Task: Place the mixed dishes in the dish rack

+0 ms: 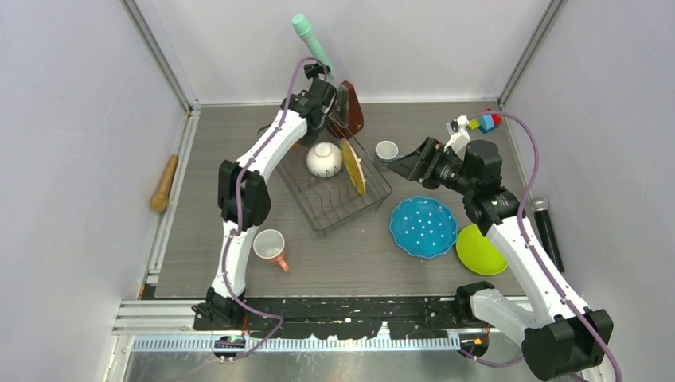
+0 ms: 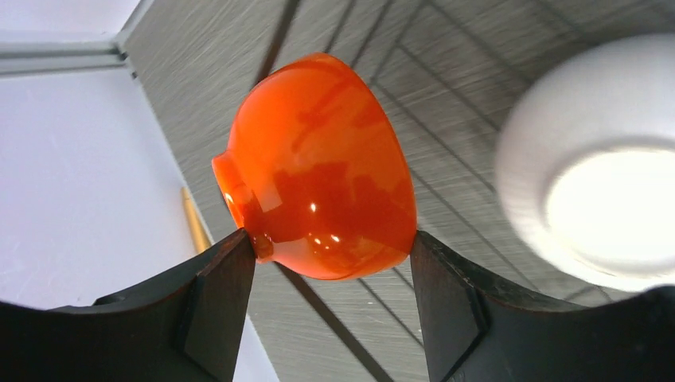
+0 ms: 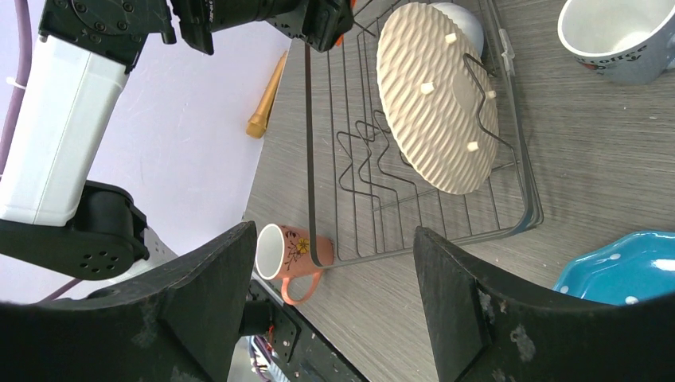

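My left gripper [image 2: 333,240] is shut on the orange bowl [image 2: 318,163], one finger on its foot and one on its rim, and holds it above the back of the dish rack [image 1: 334,199]. In the top view the left gripper [image 1: 328,111] hides this bowl. The white bowl [image 1: 324,159] and the yellow woven-pattern plate [image 1: 353,167] sit in the rack. My right gripper [image 1: 396,165] is open and empty beside the small grey mug [image 1: 387,150]. The blue dotted plate [image 1: 423,226], lime green plate [image 1: 477,251] and pink mug [image 1: 271,247] lie on the table.
The brown metronome [image 1: 350,109] stands at the rack's back edge, next to my left wrist. A gold-brown microphone [image 1: 165,183] lies by the left wall. A black microphone [image 1: 545,231] lies at the right, and a teal one [image 1: 310,40] leans at the back.
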Available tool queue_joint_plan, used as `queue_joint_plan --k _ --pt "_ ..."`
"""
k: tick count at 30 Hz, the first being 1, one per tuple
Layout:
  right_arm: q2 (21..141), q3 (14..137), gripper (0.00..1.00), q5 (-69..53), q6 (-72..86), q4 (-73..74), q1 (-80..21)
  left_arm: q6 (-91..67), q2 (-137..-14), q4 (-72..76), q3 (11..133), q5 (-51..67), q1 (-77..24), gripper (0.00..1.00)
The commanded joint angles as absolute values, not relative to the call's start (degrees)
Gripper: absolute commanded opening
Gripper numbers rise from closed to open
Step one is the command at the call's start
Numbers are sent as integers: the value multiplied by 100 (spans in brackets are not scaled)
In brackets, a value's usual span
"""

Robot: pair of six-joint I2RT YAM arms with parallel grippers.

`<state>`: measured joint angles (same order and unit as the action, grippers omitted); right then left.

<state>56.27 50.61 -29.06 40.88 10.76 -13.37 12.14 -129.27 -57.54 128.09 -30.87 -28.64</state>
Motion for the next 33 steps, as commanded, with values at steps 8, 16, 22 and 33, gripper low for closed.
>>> queue_joint_plan --k 8,16,22,33 --pt "5597 5223 78 -2942 4079 861 -1310 1363 -13003 -5183 12661 -3778 -2742 0" --pt "5684 5260 78 -2958 4073 853 -1310 1361 -13292 -5385 12631 -3725 -2734 0" --pt "5703 5256 78 -2953 4063 842 -1310 1339 -13534 -5610 12656 -3630 -2733 0" --pt "5744 5234 78 -2979 4126 789 -1310 1114 -13538 -5633 12458 -3678 -2733 7"
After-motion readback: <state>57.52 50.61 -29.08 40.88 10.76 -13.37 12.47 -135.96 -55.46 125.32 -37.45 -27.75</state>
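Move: The left hand already holds the orange bowl over the far left end of the dish rack; the open spot for it on the rack floor is about 2 cm ahead, 3 cm to the left and 10 cm below. The white upturned bowl stands some 9 cm to the hand's right and 5 cm back, and the pie plate in the rack about 15 cm right and 7 cm back, both roughly 7 cm lower. From the idle right hand that spot is around 22 cm ahead, 28 cm left and 20 cm down. Keeping the orange bowl pinched by its edge, the left hand first eases about 2 cm to the left, taking the bowl clear of the white bowl's side, with a slight reach forward. It then sinks straight down some 6 cm, slowly at first and mostly in one quicker drop late on, towards the wires at the rack's far left end, while the wrist rolls about 10 degrees with its left side rising and the fingers stay closed on the bowl. ##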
